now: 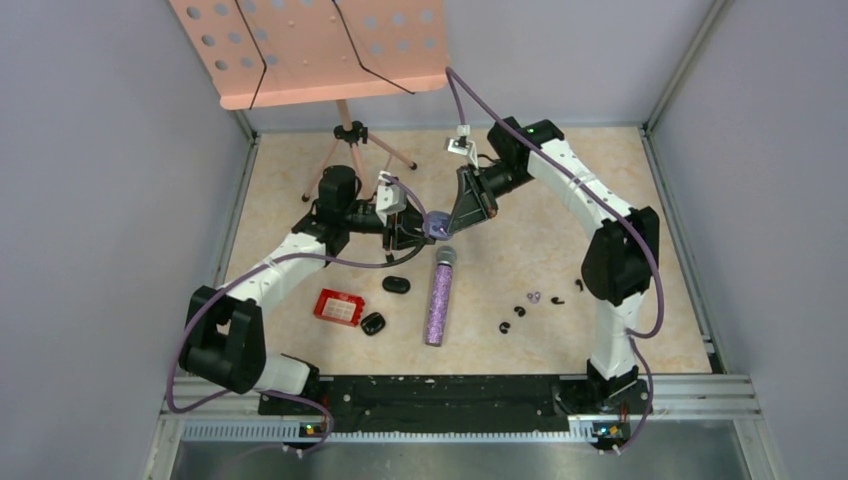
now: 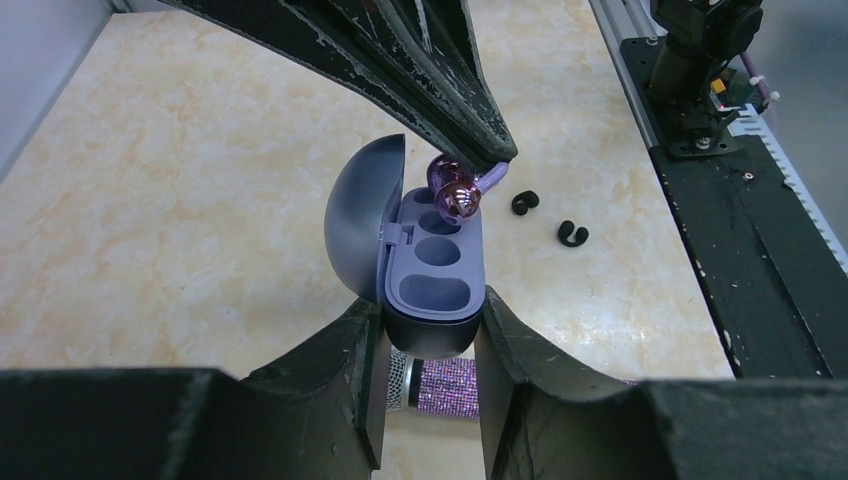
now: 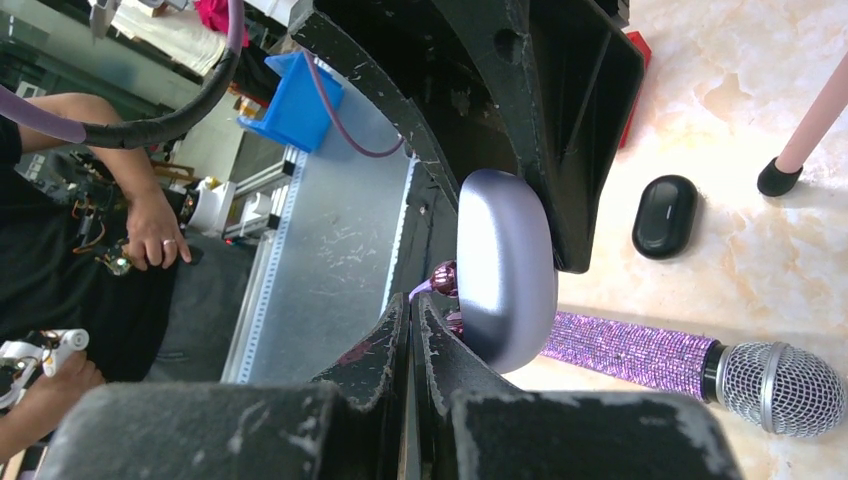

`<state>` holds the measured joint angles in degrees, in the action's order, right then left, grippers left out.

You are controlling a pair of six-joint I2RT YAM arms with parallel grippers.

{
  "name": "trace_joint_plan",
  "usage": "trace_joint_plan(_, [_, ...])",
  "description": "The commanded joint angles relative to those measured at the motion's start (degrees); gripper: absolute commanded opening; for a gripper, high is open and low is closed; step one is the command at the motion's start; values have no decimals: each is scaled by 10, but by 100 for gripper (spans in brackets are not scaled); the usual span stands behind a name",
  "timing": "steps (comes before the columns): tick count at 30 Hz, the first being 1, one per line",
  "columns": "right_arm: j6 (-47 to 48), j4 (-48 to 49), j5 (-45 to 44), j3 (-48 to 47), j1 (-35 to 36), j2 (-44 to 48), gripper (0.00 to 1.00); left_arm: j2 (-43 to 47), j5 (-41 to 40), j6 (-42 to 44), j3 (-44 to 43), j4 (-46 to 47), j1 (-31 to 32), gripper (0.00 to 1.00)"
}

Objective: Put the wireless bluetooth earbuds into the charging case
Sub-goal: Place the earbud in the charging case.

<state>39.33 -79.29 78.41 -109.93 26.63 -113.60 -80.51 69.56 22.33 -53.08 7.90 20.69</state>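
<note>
My left gripper (image 2: 432, 325) is shut on the lower body of a purple charging case (image 2: 430, 290), held above the table with its lid (image 2: 362, 225) swung open to the left. The two nearer cavities are bare. My right gripper (image 2: 497, 158) reaches in from above, shut on the stem of a pale purple earbud (image 2: 455, 192) whose glossy body hangs at the case's far cavity. In the right wrist view the earbud (image 3: 443, 278) shows at the shut tips (image 3: 415, 300), behind the lid's back (image 3: 505, 265). From above, the grippers meet at the case (image 1: 437, 226).
A glittery purple microphone (image 1: 438, 300) lies under the case. Two black cases (image 1: 396, 285) (image 1: 373, 323) and a red box (image 1: 338, 307) lie to the left. Loose black earbuds (image 1: 506, 327) (image 1: 556, 300) and a purple earbud (image 1: 534, 297) lie right. A music stand (image 1: 350, 130) stands behind.
</note>
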Motion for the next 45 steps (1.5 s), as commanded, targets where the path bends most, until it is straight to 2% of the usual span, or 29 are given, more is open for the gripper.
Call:
trace_joint_plan(1, [-5,12,-6,-17,5,-3,0,25,15,-11,-2,30,1,0])
trace_joint_plan(19, [-36,39,-35,-19,1,3,0,22,14,-10,1,28,2,0])
trace_joint_plan(22, [-78,75,-54,-27,2,15,5,21,15,-11,1,25,2,0])
trace_joint_plan(32, [-162,157,-113,-14,3,43,14,17,12,-51,10,62,2,0])
trace_joint_plan(38, [-183,179,-120,-14,5,54,19,13,2,-96,23,107,2,0])
trace_joint_plan(45, [-254,262,-127,-2,6,87,22,7,-13,-131,32,137,2,0])
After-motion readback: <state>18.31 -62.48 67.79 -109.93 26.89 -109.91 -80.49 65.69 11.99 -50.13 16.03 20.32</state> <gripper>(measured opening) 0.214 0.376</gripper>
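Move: The charging case, lid open in the left fingers, has its middle about 2 cm left of the right hand's point, 1 cm ahead and 2 cm below; the right fingers already hold the purple earbud by its band close to the far wells. From the left hand the case's middle lies some 2 cm right and 1 cm ahead, about level. Below, counted from the right hand, are the microphone, about 7 cm back and 4 cm left, and the black case, 5 cm back and 13 cm left, both some 24 cm down. The earbud is eased down just under 1 cm by the right hand towards the two wells at the right-hand end of the case. The right fingers then open partway and let go of the band, the hand going about 3 cm forward, turning some 10 degrees clockwise with its tips dipping, and lifting about 1.5 cm at the end. The left fingers keep gripping the case, shifting forward about 1 cm late on. ##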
